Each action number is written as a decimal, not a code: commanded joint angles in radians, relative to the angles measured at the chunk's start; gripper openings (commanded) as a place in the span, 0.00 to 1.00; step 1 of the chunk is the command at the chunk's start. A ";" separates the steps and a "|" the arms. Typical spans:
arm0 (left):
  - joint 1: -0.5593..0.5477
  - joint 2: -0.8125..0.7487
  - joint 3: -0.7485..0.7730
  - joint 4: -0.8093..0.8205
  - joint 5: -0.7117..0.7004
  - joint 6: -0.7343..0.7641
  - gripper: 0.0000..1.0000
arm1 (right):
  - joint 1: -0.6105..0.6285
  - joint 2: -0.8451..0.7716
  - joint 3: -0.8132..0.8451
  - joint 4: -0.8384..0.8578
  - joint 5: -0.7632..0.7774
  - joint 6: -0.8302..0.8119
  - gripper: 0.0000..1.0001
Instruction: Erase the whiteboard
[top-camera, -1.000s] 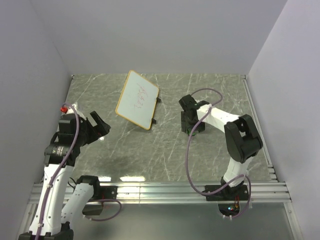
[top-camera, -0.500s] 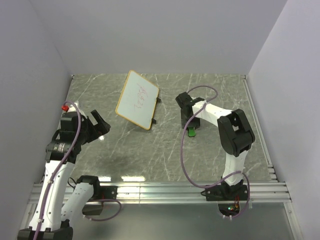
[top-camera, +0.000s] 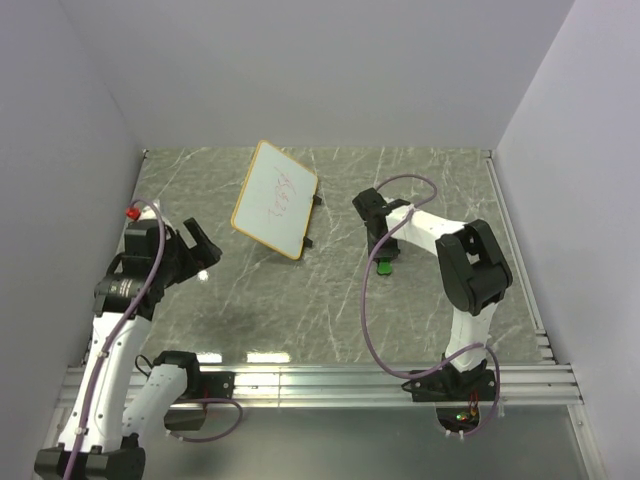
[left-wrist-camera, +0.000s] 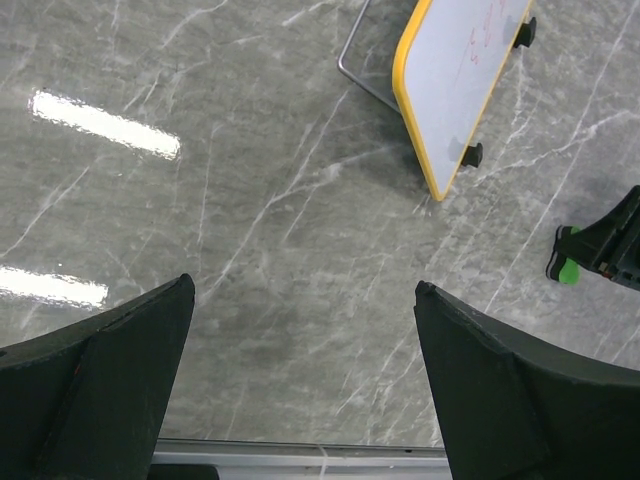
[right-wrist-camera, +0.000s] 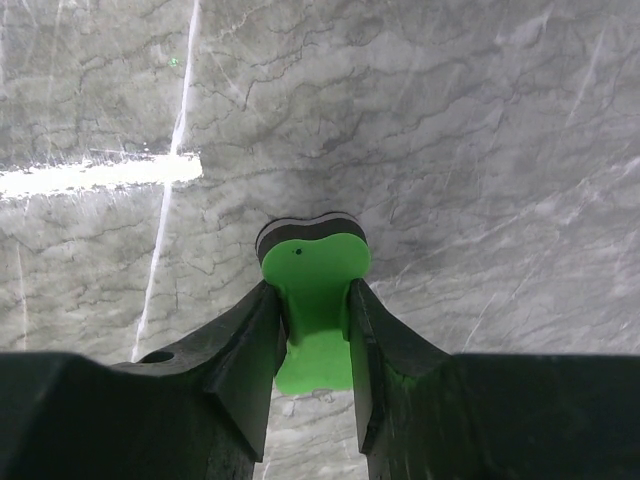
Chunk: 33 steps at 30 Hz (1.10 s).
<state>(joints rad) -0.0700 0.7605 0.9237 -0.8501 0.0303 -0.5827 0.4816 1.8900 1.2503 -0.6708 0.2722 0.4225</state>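
The whiteboard (top-camera: 276, 199) stands propped at a tilt at the table's back centre, tan-orange framed, with faint red scribbles; the left wrist view shows it (left-wrist-camera: 455, 75) at upper right. A small green bow-shaped eraser (right-wrist-camera: 313, 300) with a dark felt underside lies on the marble. My right gripper (right-wrist-camera: 312, 305) is shut on its narrow waist. From above, the eraser (top-camera: 384, 265) is a green speck under the right gripper (top-camera: 382, 252), to the right of the whiteboard. My left gripper (top-camera: 200, 254) hangs open over bare marble at the left, its fingers (left-wrist-camera: 110, 375) wide apart.
Grey walls enclose the table on three sides. A metal rail (top-camera: 320, 382) runs along the near edge by the arm bases. A thin wire stand (left-wrist-camera: 365, 85) props the whiteboard from behind.
My right gripper came down over the green eraser and its jaws closed on it. The left arm shifted only slightly and stayed open. The whiteboard has not moved.
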 joint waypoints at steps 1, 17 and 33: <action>-0.004 0.042 0.067 0.051 -0.029 0.032 0.98 | 0.000 -0.017 -0.014 -0.026 -0.002 0.016 0.00; -0.001 0.721 0.492 0.292 0.085 0.101 0.97 | 0.002 -0.203 0.296 -0.197 -0.148 0.036 0.00; -0.013 1.074 0.619 0.441 0.342 0.118 0.42 | 0.005 -0.181 0.434 -0.174 -0.304 0.022 0.00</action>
<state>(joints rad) -0.0723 1.8183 1.4750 -0.4637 0.3134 -0.4850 0.4820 1.6993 1.6115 -0.8497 -0.0025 0.4541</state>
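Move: The whiteboard's middle is roughly 24 cm ahead of the left hand, 14 cm to its right and 14 cm below; its raised left edge is also 24 cm ahead, but only 7 cm right and 7 cm down. The eraser, already in the right fingers, lies 11 cm ahead of the left hand, 40 cm right. From the right hand the board's middle is about 13 cm ahead, 26 cm left and 5 cm higher; its nearer black clip is 5 cm ahead, 18 cm left. The eraser, still pinched in the right fingers, is raised some 17 cm, drifting about 7 cm left towards the whiteboard as the right hand rolls its left side up. The left hand reaches about 24 cm forward to the board's raised left edge, first rising slightly, then sinking and veering right; it turns clockwise and half closes its fingers around that edge. ##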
